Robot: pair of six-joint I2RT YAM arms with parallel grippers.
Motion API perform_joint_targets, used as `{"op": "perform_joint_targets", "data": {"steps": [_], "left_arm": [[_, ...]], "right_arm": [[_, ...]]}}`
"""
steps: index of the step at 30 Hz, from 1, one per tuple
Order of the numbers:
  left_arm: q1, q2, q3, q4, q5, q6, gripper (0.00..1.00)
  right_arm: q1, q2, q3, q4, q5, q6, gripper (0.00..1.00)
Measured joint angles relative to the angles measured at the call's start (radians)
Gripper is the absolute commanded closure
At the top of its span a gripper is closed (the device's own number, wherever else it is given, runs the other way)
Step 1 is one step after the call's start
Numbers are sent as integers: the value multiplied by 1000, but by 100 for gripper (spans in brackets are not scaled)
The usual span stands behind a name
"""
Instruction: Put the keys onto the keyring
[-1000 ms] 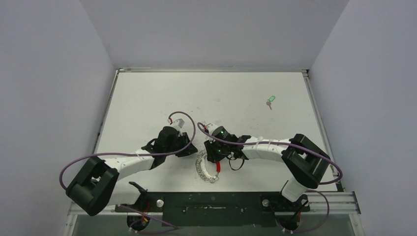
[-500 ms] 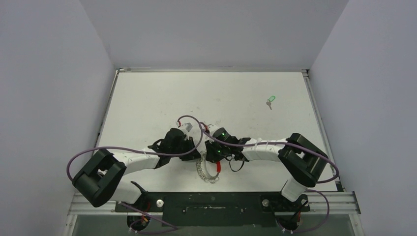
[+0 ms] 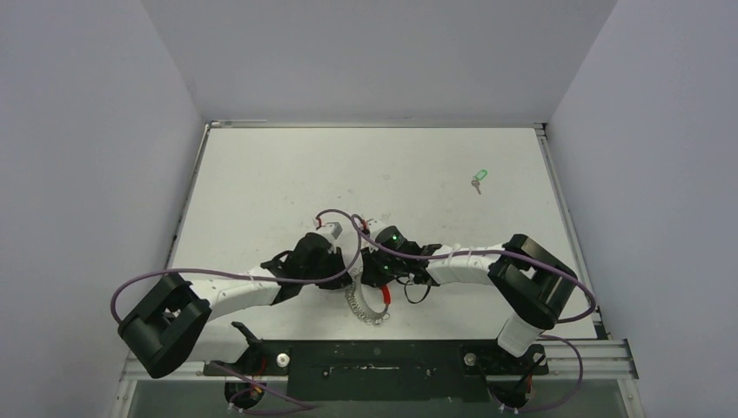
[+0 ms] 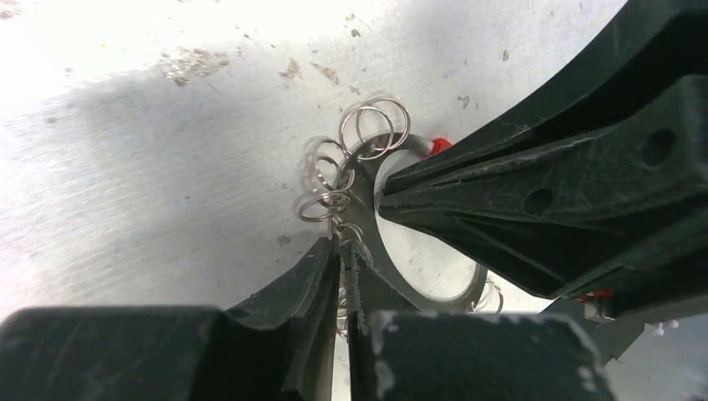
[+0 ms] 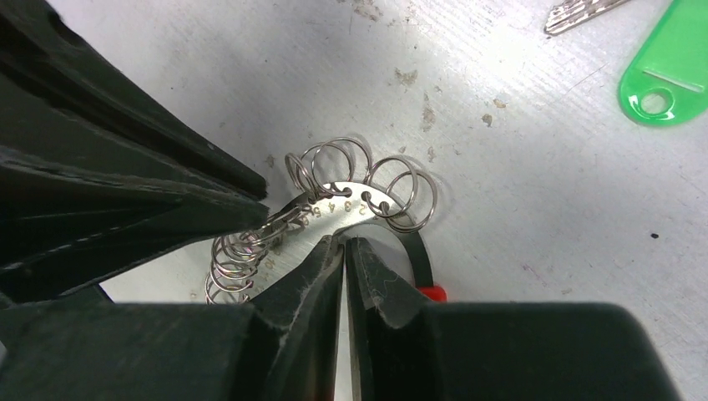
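Note:
The keyring [image 3: 366, 301] lies near the table's front edge, a flat metal band [image 5: 355, 201] strung with several small wire rings [image 4: 326, 188] and one red piece [image 3: 384, 298]. My left gripper [image 4: 344, 251] is shut on the wire rings at the band's left side. My right gripper [image 5: 344, 242] is shut on the band's inner edge, close beside the left fingers [image 5: 125, 192]. The keys [image 3: 479, 178], silver with a green tag [image 5: 668, 75], lie apart at the far right of the table.
Purple cables [image 3: 148, 283] loop from both arms over the table. The table's raised rim [image 3: 548, 174] runs along the right side, and grey walls close in on three sides. The surface [image 4: 125, 167] is scuffed and speckled.
The left arm has moved a little until its gripper meets the keyring beside the right gripper. Both grippers have closed. The keys have not moved.

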Motion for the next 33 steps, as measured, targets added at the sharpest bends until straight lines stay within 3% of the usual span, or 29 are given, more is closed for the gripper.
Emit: {"op": "perform_joint_targets", "data": {"steps": [4,12,20,28,33], "left_arm": [[-1,-100,-7,-50,-68,2,73],[1,-288,-46,-103,-212,-21,61],[34,-208,-40,-93,-207,-24,60],[87,-20,8,-11,-59,-21,62],[86,45,32,48,20,-18,69]], "right_arm": [[0,-3,0,-1,1,-5,88],[0,-40,-12,-48,2,-38,87],[0,-46,-8,-61,2,-60,87],[0,-21,30,-59,22,-56,88],[0,4,34,-54,40,-48,89]]}}
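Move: The next small rings along the keyring's rim lie about 3 cm ahead and 1 cm to the right of the left hand, 1 cm below it; the plate's middle is some 4 cm back and 5 cm right, and the green-tagged key roughly 10 cm ahead and 4 cm right, both about 2 cm below. From the right hand those rings are about 3 cm ahead and 2 cm left, 1 cm below. The small rings are left by the left hand's fingertips, which open from nearly shut to about a third as the hand rises some 4 cm, drifting left and forward. Still going forward, about 3 cm in all, it sinks again and swings back right, open fingers coming down astride the next rings. The right hand, almost shut, stays at the plate within a centimetre or so. ##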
